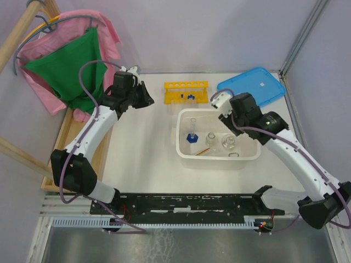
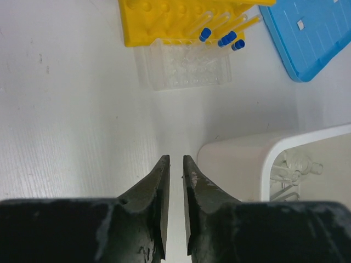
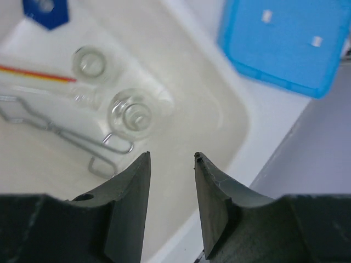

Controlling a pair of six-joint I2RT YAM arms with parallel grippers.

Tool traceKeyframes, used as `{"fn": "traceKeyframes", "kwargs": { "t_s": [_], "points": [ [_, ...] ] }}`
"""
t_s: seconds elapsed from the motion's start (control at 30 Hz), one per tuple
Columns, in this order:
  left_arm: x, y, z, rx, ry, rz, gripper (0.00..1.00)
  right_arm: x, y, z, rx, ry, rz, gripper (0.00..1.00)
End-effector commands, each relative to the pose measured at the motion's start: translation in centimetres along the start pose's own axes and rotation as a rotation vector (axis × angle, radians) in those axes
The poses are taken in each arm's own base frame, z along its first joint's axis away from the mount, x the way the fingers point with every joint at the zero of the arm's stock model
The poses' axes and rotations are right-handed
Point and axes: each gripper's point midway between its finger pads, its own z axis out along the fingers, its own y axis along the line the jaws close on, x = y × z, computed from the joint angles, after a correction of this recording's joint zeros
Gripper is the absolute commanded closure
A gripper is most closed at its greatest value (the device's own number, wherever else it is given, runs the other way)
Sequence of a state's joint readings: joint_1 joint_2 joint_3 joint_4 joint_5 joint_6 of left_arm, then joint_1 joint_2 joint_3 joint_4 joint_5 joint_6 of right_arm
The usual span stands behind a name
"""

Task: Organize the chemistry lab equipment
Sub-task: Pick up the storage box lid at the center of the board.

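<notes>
A yellow test-tube rack (image 1: 186, 90) (image 2: 164, 22) stands at the back of the table with several blue-capped tubes (image 1: 191, 96) (image 2: 225, 39) in it. Inside the white tub (image 1: 216, 159) (image 3: 219, 109) are two glass flasks (image 1: 228, 143) (image 3: 131, 112), metal tongs (image 3: 55, 131), a thin red rod (image 3: 33, 72) and a blue-based piece (image 1: 192, 137). My left gripper (image 2: 175, 159) hovers over bare table left of the tub, jaws a narrow gap apart and empty. My right gripper (image 3: 171, 156) hangs open over the tub's right end, holding nothing.
A flat blue lid (image 1: 252, 86) (image 2: 312, 38) lies at the back right beside the tub. A clear plastic tray (image 2: 186, 66) sits against the rack's near side. Pink and green cloths (image 1: 71, 60) hang on a wooden frame at the left edge.
</notes>
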State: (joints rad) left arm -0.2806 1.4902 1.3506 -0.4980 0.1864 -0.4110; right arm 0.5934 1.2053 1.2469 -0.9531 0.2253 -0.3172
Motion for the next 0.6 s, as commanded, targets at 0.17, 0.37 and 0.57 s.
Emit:
{"fn": "traceKeyframes", "kwargs": {
  "t_s": [0.17,0.37,0.57],
  "points": [
    [-6.2,-3.0,-2.0,0.078,-0.170,0.025,0.63,-1.1,-16.0,-4.4,0.515,-0.029,0.505,0.53],
    [-7.8,-3.6,-3.3,0.078,-0.213,0.052,0.61,2.7,-25.1,-1.1,0.468,0.008,1.134,0.50],
    [-8.3,-3.2,-4.5,0.046,-0.238,0.083,0.60,7.0,-29.4,5.9,0.409,0.154,1.422,0.48]
  ]
}}
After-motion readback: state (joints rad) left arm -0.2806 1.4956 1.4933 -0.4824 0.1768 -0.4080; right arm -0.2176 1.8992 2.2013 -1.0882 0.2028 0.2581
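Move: The blue storage box lid lies about 26 cm ahead of the right hand, 14 cm to its right and 20 cm below. The white box is almost directly under that hand, roughly 2 cm ahead and 3 cm left, 17 cm down; the yellow rack is some 22 cm ahead and 15 cm left, 18 cm down. From the left hand, the lid is about 13 cm ahead, 42 cm right and 21 cm below. Right hand swings 30 cm right and forward, turning clockwise, towards the lid; left hand rises 6 cm, opening. ##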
